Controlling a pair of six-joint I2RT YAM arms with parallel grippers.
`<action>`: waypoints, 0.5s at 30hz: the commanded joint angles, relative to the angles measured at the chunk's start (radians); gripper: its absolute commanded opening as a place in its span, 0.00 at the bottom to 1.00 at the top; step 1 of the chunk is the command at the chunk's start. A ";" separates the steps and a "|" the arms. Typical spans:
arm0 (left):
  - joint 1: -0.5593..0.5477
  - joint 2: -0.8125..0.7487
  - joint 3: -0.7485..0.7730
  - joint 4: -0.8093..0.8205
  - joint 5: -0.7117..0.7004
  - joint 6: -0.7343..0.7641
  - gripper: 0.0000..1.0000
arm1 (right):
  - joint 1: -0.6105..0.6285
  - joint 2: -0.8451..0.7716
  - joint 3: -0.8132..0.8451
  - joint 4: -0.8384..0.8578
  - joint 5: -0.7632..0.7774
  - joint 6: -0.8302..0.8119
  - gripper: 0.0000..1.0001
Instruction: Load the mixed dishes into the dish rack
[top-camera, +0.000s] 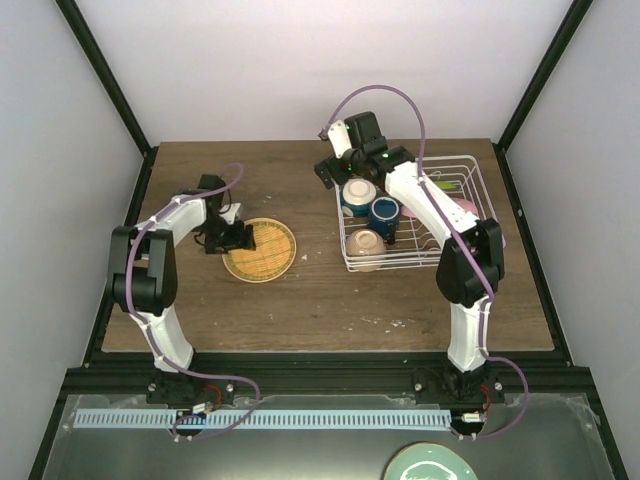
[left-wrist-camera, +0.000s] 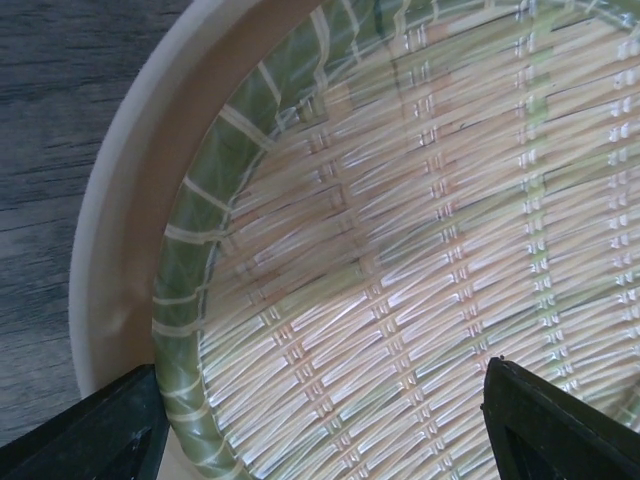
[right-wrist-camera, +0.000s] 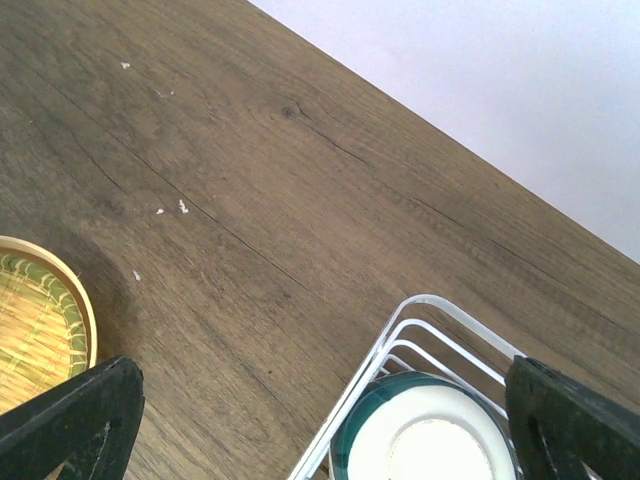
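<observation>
The woven-pattern yellow plate (top-camera: 262, 250) lies flat on the table, left of the dish rack (top-camera: 478, 188). My left gripper (top-camera: 228, 238) is at the plate's left edge and open. In the left wrist view the woven plate (left-wrist-camera: 420, 230) fills the frame, with one finger (left-wrist-camera: 95, 430) outside the rim and the other (left-wrist-camera: 560, 420) over the weave. The rack holds an upturned bowl (top-camera: 359, 192), a dark blue mug (top-camera: 385, 212), a cream bowl (top-camera: 365, 246) and a pink plate (top-camera: 462, 207). My right gripper (top-camera: 335, 172) hangs open and empty above the rack's far left corner (right-wrist-camera: 420, 315).
A pale teal plate (top-camera: 432, 462) lies off the table at the near edge, by the right arm's base. Bare wood separates the woven plate (right-wrist-camera: 35, 335) from the rack. Walls stand close behind and to both sides of the table.
</observation>
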 joint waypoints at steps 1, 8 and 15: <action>-0.001 0.025 0.023 -0.010 -0.064 0.020 0.87 | 0.010 0.003 0.016 -0.018 0.022 -0.019 1.00; -0.005 0.056 0.004 0.019 -0.043 0.015 0.74 | 0.022 0.010 0.016 -0.025 0.054 -0.047 0.99; -0.006 0.061 -0.022 0.031 -0.004 0.010 0.22 | 0.040 0.020 0.019 -0.037 0.099 -0.077 0.99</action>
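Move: The left gripper hangs wide open over the left side of the woven plate's rim; the plate's middle lies about 6 cm to its right, 2 cm back and 4 cm below. The tan bowl in the rack stands some 32 cm to the gripper's right and 1 cm back. The rack's middle is about 47 cm right and 7 cm ahead. From the right gripper the plate lies roughly 19 cm left, 16 cm back and 22 cm below. Lower the left gripper nearly straight down, about 2 cm, so one finger sits outside the woven plate's left rim and the other inside, over the weave. Late in the descent start closing, from wide open to about a third, bringing both fingers in on the rim. ##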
